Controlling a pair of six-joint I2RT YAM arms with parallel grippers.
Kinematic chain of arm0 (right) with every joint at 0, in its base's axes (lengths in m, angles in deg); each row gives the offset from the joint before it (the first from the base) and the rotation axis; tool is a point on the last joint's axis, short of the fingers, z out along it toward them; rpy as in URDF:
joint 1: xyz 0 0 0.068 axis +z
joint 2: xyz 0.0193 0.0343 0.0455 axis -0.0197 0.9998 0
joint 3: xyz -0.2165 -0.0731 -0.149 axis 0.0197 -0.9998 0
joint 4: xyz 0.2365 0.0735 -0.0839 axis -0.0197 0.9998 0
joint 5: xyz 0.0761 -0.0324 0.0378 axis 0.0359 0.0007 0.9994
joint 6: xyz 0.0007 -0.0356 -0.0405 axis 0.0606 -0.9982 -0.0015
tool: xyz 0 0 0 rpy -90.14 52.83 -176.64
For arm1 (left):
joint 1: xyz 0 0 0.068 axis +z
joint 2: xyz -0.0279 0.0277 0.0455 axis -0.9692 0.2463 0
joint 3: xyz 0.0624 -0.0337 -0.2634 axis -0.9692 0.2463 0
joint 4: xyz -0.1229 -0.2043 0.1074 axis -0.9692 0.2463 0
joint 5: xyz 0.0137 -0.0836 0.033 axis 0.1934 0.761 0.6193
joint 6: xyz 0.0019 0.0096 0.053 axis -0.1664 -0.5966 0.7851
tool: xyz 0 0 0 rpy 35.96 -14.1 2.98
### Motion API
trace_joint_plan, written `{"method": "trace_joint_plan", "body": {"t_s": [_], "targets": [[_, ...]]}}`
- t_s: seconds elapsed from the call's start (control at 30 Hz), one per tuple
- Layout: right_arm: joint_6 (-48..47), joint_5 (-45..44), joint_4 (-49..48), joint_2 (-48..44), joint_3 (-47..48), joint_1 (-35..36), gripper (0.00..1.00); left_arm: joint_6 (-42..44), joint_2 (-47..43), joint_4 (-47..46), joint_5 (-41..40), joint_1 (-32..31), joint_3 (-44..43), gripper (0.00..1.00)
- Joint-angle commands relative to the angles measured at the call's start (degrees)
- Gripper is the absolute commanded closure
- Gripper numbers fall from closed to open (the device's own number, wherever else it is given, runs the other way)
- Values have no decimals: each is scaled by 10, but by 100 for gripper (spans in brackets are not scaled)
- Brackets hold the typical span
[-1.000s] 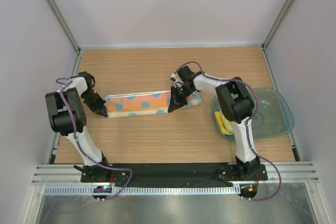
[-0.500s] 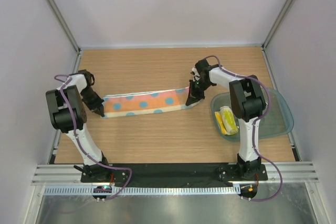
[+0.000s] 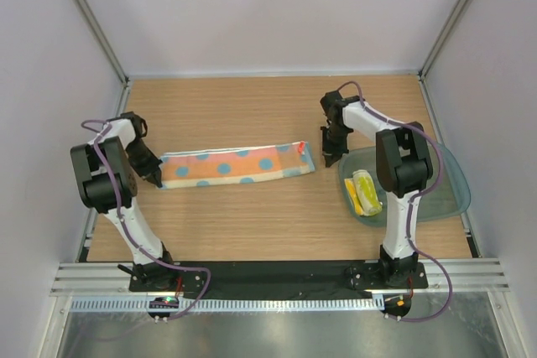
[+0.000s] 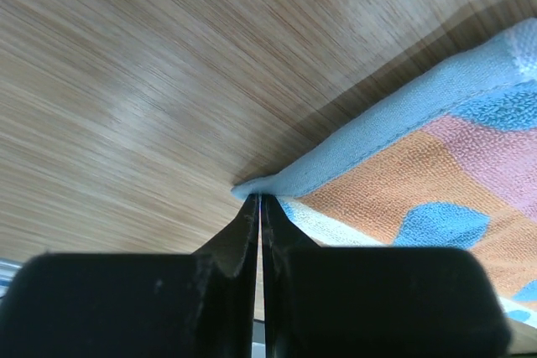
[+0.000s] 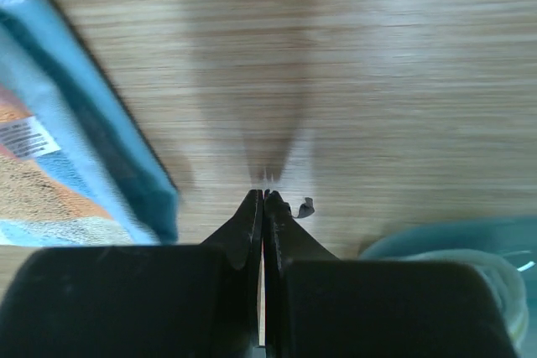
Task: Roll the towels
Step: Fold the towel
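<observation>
The light blue towel [image 3: 235, 165] with blue spots on orange and pink lies as a long flat strip across the middle of the table. My left gripper [image 3: 158, 180] is shut on its left corner; in the left wrist view the fingertips [image 4: 258, 199] pinch the blue hem of the towel [image 4: 419, 165]. My right gripper [image 3: 330, 159] is shut and holds nothing, just right of the towel's right end. In the right wrist view it [image 5: 264, 194] hangs over bare wood, with the towel [image 5: 75, 165] off to its left. The yellow towel [image 3: 365, 192] lies rolled in the tub.
The clear bluish plastic tub [image 3: 457, 182] stands at the right, close beside my right gripper; its rim [image 5: 436, 241] shows in the right wrist view. White walls and metal rails close in the table at the left, back and right.
My right gripper has slid off the towel's right end and moved right, toward the tub. The towel now lies full length, drawn slightly left with my left gripper.
</observation>
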Motion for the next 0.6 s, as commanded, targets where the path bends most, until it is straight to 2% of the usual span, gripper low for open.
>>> {"method": "trace_joint_plan", "body": {"t_s": [0.0, 0.1, 0.2, 0.23, 0.3, 0.37, 0.47, 0.5, 0.57], "targets": [[-8, -39, 28, -50, 44, -4, 99, 11, -26, -27, -35, 11, -6, 98], [-5, -2, 27, -69, 72, 0, 98, 10, -49, -33, -28, 10, -1, 93], [-2, 26, 32, -92, 131, 9, 79, 9, -70, -41, -7, 10, 6, 84], [3, 34, 36, -102, 142, 14, 65, 7, -73, -44, 0, 10, 7, 81], [12, 65, 39, -109, 164, 19, 52, 5, -93, -51, 31, 10, 14, 71], [41, 96, 36, -127, 159, 29, 49, 4, -113, -61, 55, 10, 19, 57], [118, 130, -28, -178, 100, 52, 48, -1, -176, -80, 71, 4, 29, 40], [142, 133, -80, -194, 38, 59, 48, -3, -193, -83, 72, -1, 35, 38], [192, 131, -130, -235, -26, 75, 48, -11, -250, -86, 65, -10, 43, 36]]}}
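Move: My left fingertips, nearly shut, are down at the near corner of the towel's left end; the middle of that end is about 5 cm ahead and 1 cm to my right. From my right hand, the middle of the towel's right end is some 6 cm left and 3 cm ahead, with the red tag 9 cm left and 5 cm ahead. The rolled yellow towel is roughly 12 cm right and 9 cm back. All lie near fingertip height. I lift my right hand steeply, about 17 cm, swinging it some 8 cm left from the bare table to above the towel's right end; it first reaches forward a little, then eases back. Its fingers part to about half and tilt forward and left. My left hand comes free of the corner, rising about 7 cm and slightly forward while its fingers open wide and tip forward. ##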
